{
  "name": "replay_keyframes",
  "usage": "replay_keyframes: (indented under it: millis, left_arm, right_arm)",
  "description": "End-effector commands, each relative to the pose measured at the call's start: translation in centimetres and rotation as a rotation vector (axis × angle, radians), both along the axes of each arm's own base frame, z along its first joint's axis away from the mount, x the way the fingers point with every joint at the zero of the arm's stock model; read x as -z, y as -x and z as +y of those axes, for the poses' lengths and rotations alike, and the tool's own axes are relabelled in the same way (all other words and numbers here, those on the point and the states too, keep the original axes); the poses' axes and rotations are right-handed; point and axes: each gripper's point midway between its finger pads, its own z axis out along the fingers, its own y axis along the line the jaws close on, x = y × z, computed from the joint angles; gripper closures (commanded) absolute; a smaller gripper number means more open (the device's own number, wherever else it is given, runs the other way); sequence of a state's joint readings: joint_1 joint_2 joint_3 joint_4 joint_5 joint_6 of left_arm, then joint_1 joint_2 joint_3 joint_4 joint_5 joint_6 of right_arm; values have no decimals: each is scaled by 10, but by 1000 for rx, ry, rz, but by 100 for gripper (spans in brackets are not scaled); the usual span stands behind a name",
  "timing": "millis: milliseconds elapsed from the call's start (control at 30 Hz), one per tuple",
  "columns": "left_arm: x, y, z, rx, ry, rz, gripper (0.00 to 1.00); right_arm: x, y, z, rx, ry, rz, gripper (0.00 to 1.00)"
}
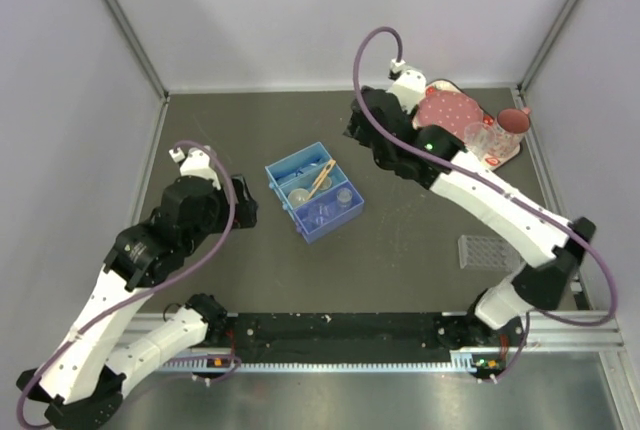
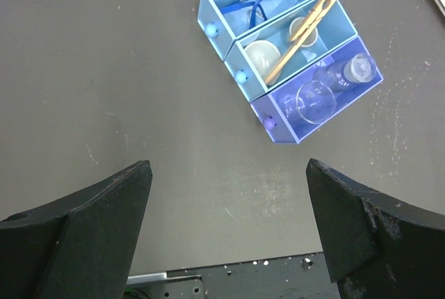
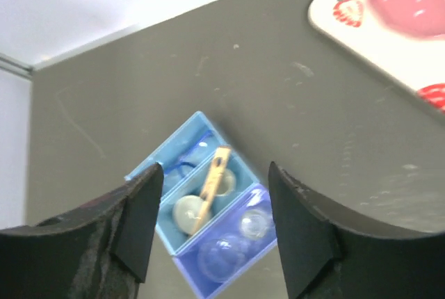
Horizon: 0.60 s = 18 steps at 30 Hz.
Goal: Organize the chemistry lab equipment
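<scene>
A blue three-part box (image 1: 313,191) stands mid-table. Its middle part holds thin wooden tongs (image 2: 303,33) lying across two small round dishes (image 2: 262,56). The darker blue part holds clear round glassware (image 2: 316,101), and the far part holds small blue pieces (image 2: 259,7). A clear well rack (image 1: 483,250) lies flat at the right. My left gripper (image 2: 229,208) is open and empty, well short of the box. High above the box's far side, my right gripper (image 3: 215,208) is open with nothing between its fingers.
A white strawberry-print tray (image 1: 505,155) with a pink plate (image 1: 447,110) and glasses sits at the back right, just behind my right arm. Grey walls close in the table on three sides. A black rail (image 1: 340,328) runs along the near edge.
</scene>
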State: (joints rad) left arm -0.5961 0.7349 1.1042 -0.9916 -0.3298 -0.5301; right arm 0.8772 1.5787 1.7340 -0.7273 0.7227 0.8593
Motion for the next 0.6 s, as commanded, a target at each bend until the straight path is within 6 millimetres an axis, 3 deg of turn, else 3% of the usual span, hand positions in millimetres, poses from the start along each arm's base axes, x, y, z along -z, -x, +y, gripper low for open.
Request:
replay_keyframes:
  millis: [0,33,100,133,167,200,333,567]
  left_arm:
    - [-33,-22,-15,26,48,-121,2]
    - [-33,-25,-17,33,44,-120,2]
    - [-36,-32,-25,60,47,-144,1]
    - [-35,-36,-28,70,44,-141,1]
    - [-36,-38,-32,90,36,-150,1]
    - [-35,-40,-37,112,36,-154,1]
    - [-44,-53,-48,137,62,-223,1]
    - [-44,-67,-41,87,1,-249,1]
  right_arm:
    - [-34,20,-64,25,235,-133,33]
    - [-39,22,-71,32,242,-154,23]
    - [-42,32,-99,51,289,-179,16]
    - [-44,35,-109,65,293,-190,5]
    - [-43,36,-119,73,317,-191,2]
    - [-31,34,-135,103,346,-169,1]
    - [-28,51,-187,197,353,-176,1]
    - [-17,84,-234,298,362,-194,1]
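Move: The organizer box, with the lab pieces in its bins, lies about 16 cm ahead of my left hand, 15 cm to its right and 24 cm below. From my empty right hand, the clear well plate is some 16 cm back and 27 cm to the right, 31 below. The strawberry tray is about 18 cm ahead of that hand and 24 cm to its right; the organizer box is 11 cm to its left, roughly level with it. I swing my empty right hand about 20 cm to the right and 7 cm back, high above the table, away from the organizer box and nearer the well plate; its fingers spread from part-open to fully open as its left side dips some 20 degrees. My left hand, still wide open, eases about 5 cm forward and 4 cm right towards the box, rising a little and tipping up slightly, touching nothing. ##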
